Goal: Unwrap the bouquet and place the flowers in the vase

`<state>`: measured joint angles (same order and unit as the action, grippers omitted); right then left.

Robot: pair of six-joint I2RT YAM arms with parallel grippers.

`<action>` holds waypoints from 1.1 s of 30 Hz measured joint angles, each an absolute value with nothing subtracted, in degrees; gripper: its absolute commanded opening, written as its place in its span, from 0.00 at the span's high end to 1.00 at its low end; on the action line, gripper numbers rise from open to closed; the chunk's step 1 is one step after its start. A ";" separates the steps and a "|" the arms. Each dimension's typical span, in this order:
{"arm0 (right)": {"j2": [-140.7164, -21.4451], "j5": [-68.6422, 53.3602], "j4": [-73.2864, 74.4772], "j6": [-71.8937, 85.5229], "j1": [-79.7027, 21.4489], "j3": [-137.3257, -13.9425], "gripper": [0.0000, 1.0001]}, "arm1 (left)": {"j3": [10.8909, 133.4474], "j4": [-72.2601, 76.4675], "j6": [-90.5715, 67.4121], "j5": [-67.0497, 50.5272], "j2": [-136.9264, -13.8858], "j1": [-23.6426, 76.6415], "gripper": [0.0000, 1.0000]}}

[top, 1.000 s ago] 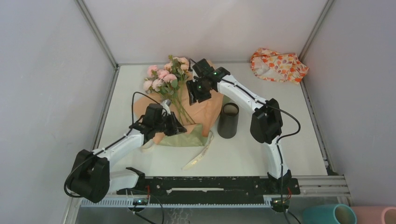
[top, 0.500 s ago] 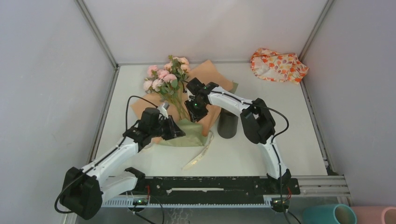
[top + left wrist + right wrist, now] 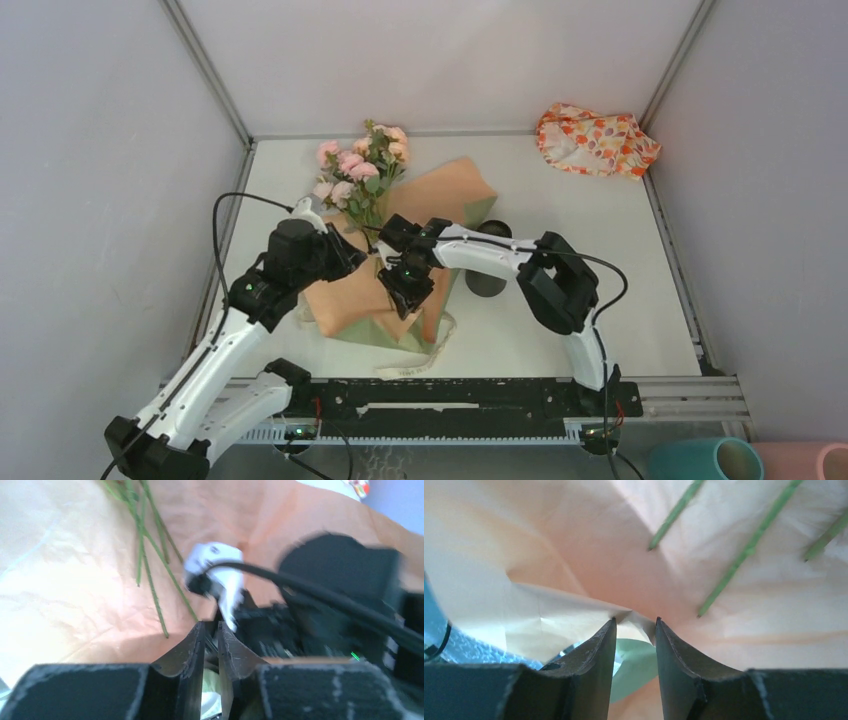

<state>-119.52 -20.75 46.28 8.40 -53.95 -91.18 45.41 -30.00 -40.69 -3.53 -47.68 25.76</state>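
The bouquet's pink and peach roses point(image 3: 358, 168) lie at the back left, with bare green stems point(image 3: 156, 596) point(image 3: 744, 550) resting on the opened orange-brown paper wrap point(image 3: 448, 192). Sage-green paper point(image 3: 400, 338) shows at the wrap's near edge. My left gripper point(image 3: 345, 258) point(image 3: 211, 625) is nearly shut above the wrap's left part. To its right, my right gripper point(image 3: 402, 288) point(image 3: 635, 620) is opening around a raised fold of the wrap point(image 3: 574, 607). The black vase point(image 3: 488, 282) stands upright right of the wrap, partly hidden behind my right arm.
A cream ribbon point(image 3: 405, 366) trails off the wrap's near edge. An orange-and-white patterned cloth point(image 3: 597, 138) lies in the back right corner. Teal point(image 3: 705, 460) and pink point(image 3: 808, 461) cylinders sit below the table's front rail. Walls close in left, back and right.
My right gripper came from the back of the wrap toward the near side and narrowed onto the paper. My left arm rose and moved left, while my right gripper brought orange paper over the green.
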 measured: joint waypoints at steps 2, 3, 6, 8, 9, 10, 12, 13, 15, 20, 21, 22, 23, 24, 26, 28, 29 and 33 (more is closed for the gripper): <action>-116.55 -21.08 46.04 8.45 -55.48 -90.11 0.56 | 45.76 -31.31 -41.12 0.14 -47.18 25.76 0.79; -115.26 -21.15 45.93 8.45 -56.01 -89.76 0.56 | 45.76 -32.18 -41.54 1.87 -47.20 25.76 0.80; -111.79 -21.82 44.71 8.91 -57.36 -88.03 0.56 | 44.66 -33.52 -42.63 5.41 -48.18 25.74 0.80; -110.41 -22.09 44.25 9.15 -57.63 -86.72 0.56 | 42.74 -33.17 -43.38 6.17 -48.90 25.71 0.80; -110.02 -22.17 44.10 9.26 -57.63 -86.04 0.56 | 41.32 -32.58 -43.70 6.20 -49.50 25.69 0.81; -109.93 -22.20 44.05 9.30 -57.63 -85.43 0.56 | 39.86 -31.83 -44.05 5.85 -50.33 25.69 0.81; -109.93 -22.22 44.03 9.34 -57.63 -84.33 0.56 | 37.28 -29.98 -44.53 4.45 -52.71 25.69 0.82; -109.93 -22.22 44.12 9.37 -57.65 -83.85 0.56 | 36.18 -28.69 -44.66 3.22 -54.15 25.69 0.82; -109.65 -22.17 44.10 9.47 -57.80 -82.56 0.56 | 34.09 -25.98 -44.97 0.43 -56.64 25.71 0.82; -106.15 -21.91 44.45 10.35 -59.51 -79.85 0.56 | 30.30 -19.92 -45.04 -6.22 -58.13 26.09 0.81; -105.16 -21.63 44.53 10.66 -60.10 -79.85 0.55 | 30.02 -18.65 -44.99 -7.49 -58.22 26.37 0.81; -103.90 -21.28 44.45 10.90 -60.64 -79.85 0.55 | 29.95 -17.61 -44.84 -8.73 -58.48 26.74 0.81; -102.74 -20.95 44.38 11.14 -60.93 -79.85 0.55 | 29.98 -16.56 -44.53 -9.91 -58.87 27.27 0.81; -101.01 -20.16 44.31 11.62 -61.04 -79.88 0.55 | 30.00 -15.44 -44.36 -11.16 -59.46 27.97 0.81; -98.59 -19.07 44.31 12.34 -60.99 -80.05 0.55 | 30.02 -14.09 -43.75 -13.32 -61.01 29.63 0.81; -96.44 -17.76 44.34 13.65 -59.59 -81.14 0.55 | 30.04 -13.47 -43.27 -15.51 -63.05 32.21 0.81; -95.96 -17.23 44.27 14.15 -58.76 -81.67 0.55 | 30.04 -13.32 -43.03 -16.60 -63.88 33.80 0.81; -95.48 -15.33 43.27 17.43 -52.77 -83.88 0.55 | 30.09 -13.52 -42.28 -20.05 -65.01 40.05 0.81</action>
<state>-95.48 -15.33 43.27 17.43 -52.77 -83.88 30.09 -13.52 -42.28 -20.05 -65.01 40.05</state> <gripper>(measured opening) 0.446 0.191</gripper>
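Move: The wrapper's raised near flap lies about 8 cm back, 9 cm right and 18 cm below the left hand; it is at the right hand's fingertips, some 3 cm back and 2 cm below. From the right hand, the cut stem ends lie roughly 5 cm ahead at table level, and the vase stands about 9 cm ahead and 16 cm to the right. The left hand dips about 12 cm, then sweeps back-right towards the flap; the right draws back, then lifts. ##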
